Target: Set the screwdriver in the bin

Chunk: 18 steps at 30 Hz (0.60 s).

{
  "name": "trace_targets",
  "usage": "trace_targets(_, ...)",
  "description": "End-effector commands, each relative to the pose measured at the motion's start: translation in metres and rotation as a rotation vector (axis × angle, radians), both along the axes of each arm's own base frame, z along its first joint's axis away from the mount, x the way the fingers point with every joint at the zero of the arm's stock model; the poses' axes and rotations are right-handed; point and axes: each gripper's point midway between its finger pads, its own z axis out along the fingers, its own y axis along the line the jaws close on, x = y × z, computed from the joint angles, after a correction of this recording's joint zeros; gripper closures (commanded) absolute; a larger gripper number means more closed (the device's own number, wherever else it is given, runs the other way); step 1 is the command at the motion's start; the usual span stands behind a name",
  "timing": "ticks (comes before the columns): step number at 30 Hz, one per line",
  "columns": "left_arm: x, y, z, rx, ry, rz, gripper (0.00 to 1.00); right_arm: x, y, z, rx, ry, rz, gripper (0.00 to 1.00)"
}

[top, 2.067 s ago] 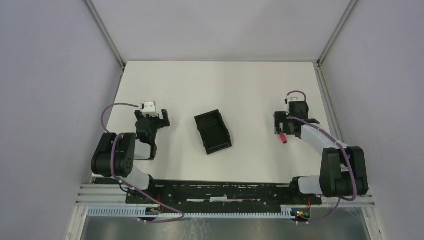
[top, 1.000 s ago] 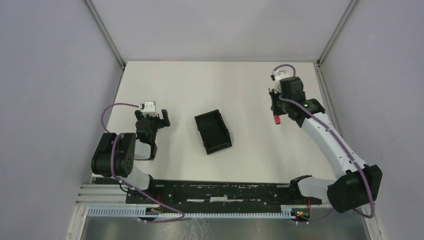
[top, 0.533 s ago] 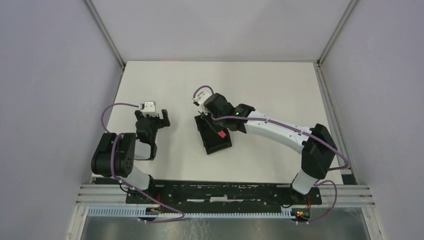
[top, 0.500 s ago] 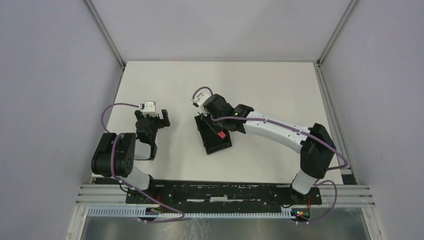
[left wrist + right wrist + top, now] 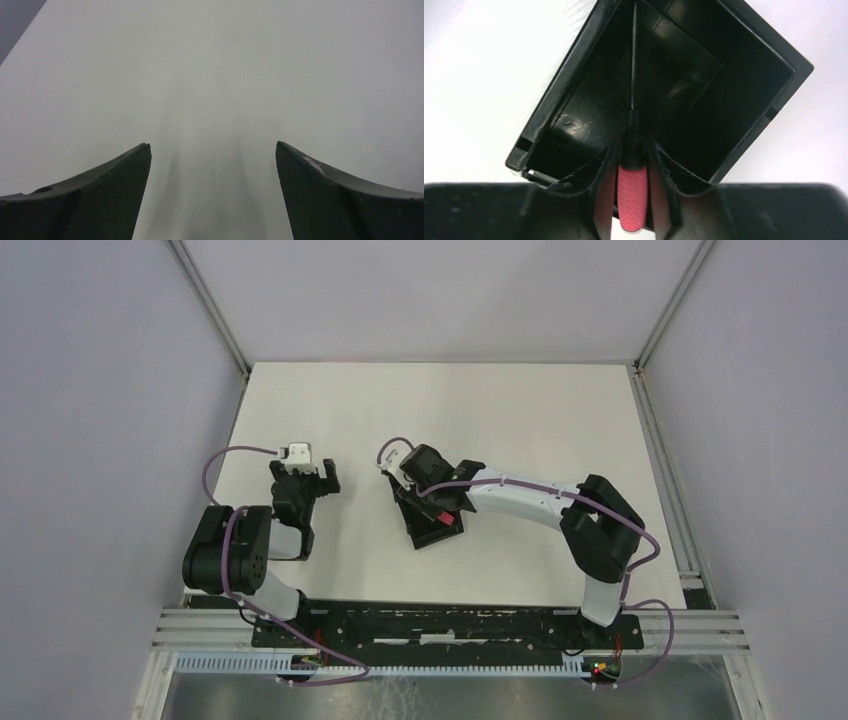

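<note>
The black bin lies at an angle in the middle of the table. My right gripper hangs over it, reaching in from the right. In the right wrist view the bin fills much of the frame. The screwdriver has its red handle between the fingers of the right gripper, with a narrow gap on each side. Its thin shaft points down into the bin. From above, a bit of the red screwdriver shows over the bin. My left gripper rests open left of the bin, nothing in it.
The white table is fenced by grey walls at the back and on both sides. The left wrist view shows only bare table.
My right arm carried the screwdriver from the right side of the table leftward to over the bin and lowered it. Its jaws have parted slightly off the handle. The left arm stayed still.
</note>
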Motion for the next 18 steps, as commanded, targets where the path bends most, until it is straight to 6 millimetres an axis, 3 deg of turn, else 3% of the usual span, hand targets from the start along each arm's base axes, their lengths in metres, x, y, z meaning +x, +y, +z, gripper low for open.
trace_targets(1, 0.005, -0.002, 0.014, -0.034, -0.048, -0.004, 0.0, 0.014, 0.017, 0.032, 0.076, -0.068, 0.009, 0.58)
trace_targets(3, 0.005, -0.002, 0.014, -0.034, -0.048, -0.003, 0.0, 0.015, 0.019, 0.048, 0.119, -0.093, -0.004, 0.49)
trace_targets(7, 0.005, -0.002, 0.014, -0.034, -0.048, -0.003, 0.0, 0.02, 0.019, 0.088, 0.202, -0.166, -0.031, 0.39)
trace_targets(10, 0.005, -0.002, 0.014, -0.034, -0.048, -0.003, 0.0, 0.026, 0.008, 0.118, 0.233, -0.236, -0.077, 0.29)
trace_targets(11, 0.005, -0.002, 0.014, -0.034, -0.048, -0.003, 0.0, 0.028, 0.002, 0.125, 0.233, -0.261, -0.099, 0.21)
trace_targets(12, 0.005, -0.002, 0.014, -0.034, -0.048, -0.004, 0.0, 0.032, -0.007, 0.133, 0.231, -0.288, -0.127, 0.03)
trace_targets(18, 0.005, -0.002, 0.014, -0.034, -0.048, -0.002, 0.0, 0.048, -0.082, 0.145, 0.245, -0.397, -0.31, 0.02)
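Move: The right hand is down in the bin with its fingers already starting to part around the front of the screwdriver's handle. The screwdriver's middle is about 1 cm ahead, 1 cm to the left and roughly 1 cm below it, and the bin's middle is also some 1 cm ahead, 1 cm to the left and perhaps 1 cm below. From the idle left hand, the screwdriver lies about 25 cm to the right and 9 cm back, a centimetre or so lower. The right hand lets go of the screwdriver, its slightly parted fingers spreading to fully open while it holds almost still at first. It then climbs out of the bin with growing speed, some 13 cm up and drifting only a little forward and right at the end, while the wrist tilts by roughly 20 degrees so that the fingers swing from steeply down towards forward. ##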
